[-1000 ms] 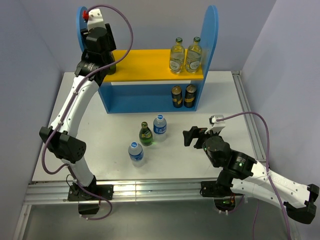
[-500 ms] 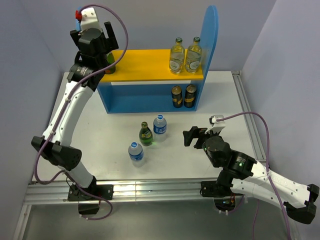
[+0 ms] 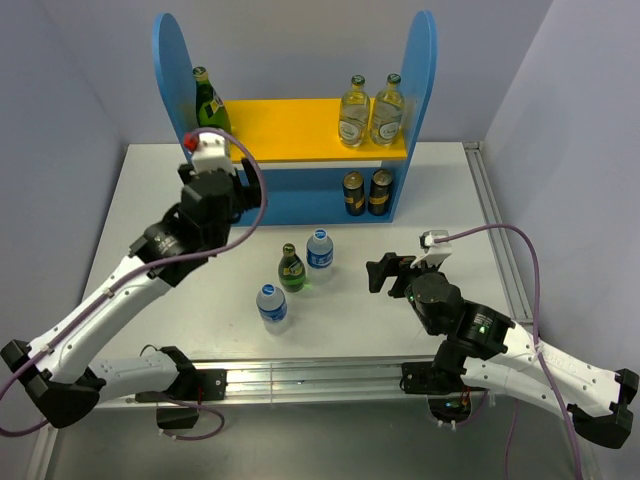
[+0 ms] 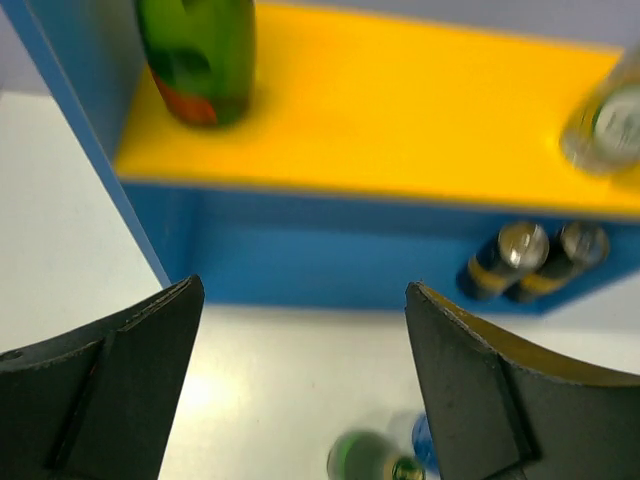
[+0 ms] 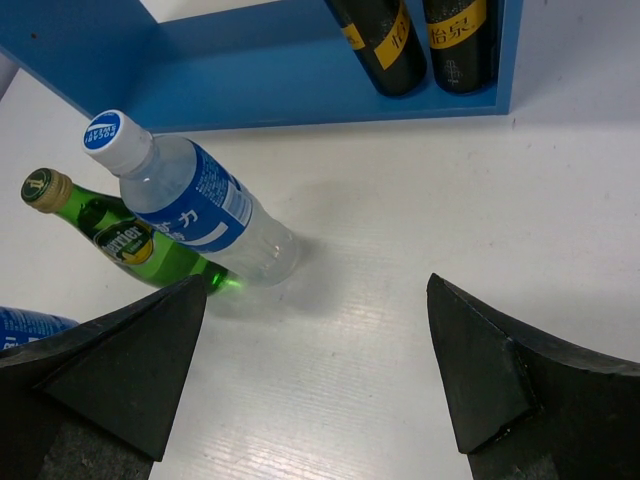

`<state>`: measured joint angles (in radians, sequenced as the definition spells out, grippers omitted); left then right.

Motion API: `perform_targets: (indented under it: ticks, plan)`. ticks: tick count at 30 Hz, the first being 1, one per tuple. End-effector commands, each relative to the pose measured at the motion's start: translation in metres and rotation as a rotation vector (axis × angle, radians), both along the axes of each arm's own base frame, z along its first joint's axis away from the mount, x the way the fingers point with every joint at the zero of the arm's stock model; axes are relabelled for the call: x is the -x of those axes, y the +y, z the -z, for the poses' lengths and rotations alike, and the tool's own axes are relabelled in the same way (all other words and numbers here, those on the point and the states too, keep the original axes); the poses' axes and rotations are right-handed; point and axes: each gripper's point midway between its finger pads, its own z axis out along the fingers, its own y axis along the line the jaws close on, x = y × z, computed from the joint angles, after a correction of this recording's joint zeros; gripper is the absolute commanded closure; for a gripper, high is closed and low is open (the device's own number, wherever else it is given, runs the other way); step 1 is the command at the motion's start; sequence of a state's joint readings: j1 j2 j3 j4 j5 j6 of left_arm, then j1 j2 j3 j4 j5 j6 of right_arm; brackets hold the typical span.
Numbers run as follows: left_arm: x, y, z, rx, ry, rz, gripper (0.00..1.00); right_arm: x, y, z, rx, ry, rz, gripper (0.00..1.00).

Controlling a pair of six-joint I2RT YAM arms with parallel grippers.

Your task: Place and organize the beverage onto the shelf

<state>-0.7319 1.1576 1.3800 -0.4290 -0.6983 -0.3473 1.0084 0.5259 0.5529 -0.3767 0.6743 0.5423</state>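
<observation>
The blue shelf (image 3: 425, 60) carries a green bottle (image 3: 209, 100) standing alone at the left of its yellow upper board, seen close in the left wrist view (image 4: 198, 55). Two clear glass bottles (image 3: 370, 110) stand at the board's right end. On the table stand another green bottle (image 3: 291, 268) and two blue-labelled water bottles (image 3: 319, 250) (image 3: 271, 304). My left gripper (image 3: 214, 178) hangs in front of the shelf, open and empty (image 4: 302, 300). My right gripper (image 3: 390, 272) is open and empty (image 5: 316, 290), just right of the table bottles; the nearest water bottle (image 5: 190, 205) and green bottle (image 5: 130, 245) lie ahead-left of it.
Two dark cans with yellow labels (image 3: 366, 193) stand on the shelf's lower level at the right (image 5: 415, 35). The table's metal rail (image 3: 500, 230) runs along the right side. Grey walls close in on both sides.
My left gripper opened, leaving the green bottle standing on the upper board, and drew back and down from the shelf's left end to in front of it. The right arm stayed put.
</observation>
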Motion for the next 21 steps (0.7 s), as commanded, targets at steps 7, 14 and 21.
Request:
perform_targets:
  ticks: [7, 14, 21]
  plan:
    - [0.043, -0.068, 0.128, 0.039, 0.177, 0.198, 0.12, -0.002, -0.002, -0.002, -0.005, -0.007, 0.025, 0.02]
    - [0.059, -0.09, 0.16, 0.027, 0.232, 0.259, 0.13, -0.003, -0.002, -0.002, -0.004, -0.005, 0.032, 0.02]
    - [0.062, -0.092, 0.174, 0.026, 0.251, 0.27, 0.14, -0.003, -0.004, -0.001, -0.002, -0.007, 0.038, 0.02]
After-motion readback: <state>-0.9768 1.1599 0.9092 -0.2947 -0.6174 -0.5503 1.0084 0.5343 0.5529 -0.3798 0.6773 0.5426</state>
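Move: The green bottle standing on the table lies some 28 cm below the left hand, about 4 cm back and 12 cm to its right. The farther water bottle stands 7 cm to the right of that green bottle and 3 cm beyond; the nearer one about 10 cm nearer and 5 cm to the left of it. The shelved green bottle is some 18 cm ahead of the left hand, 7 cm left. From the right hand, the table's green bottle is about 7 cm ahead, 25 cm left. Towards the green bottle left on the table, the empty left hand swoops mostly down, roughly 18 cm, while going right and somewhat back, away from the shelf. The wrist tips its fingers down and turns clockwise, about 15 degrees each; the fingers stay wide open, and the hand eases to a stop with the bottle's cap showing between the fingertips. ##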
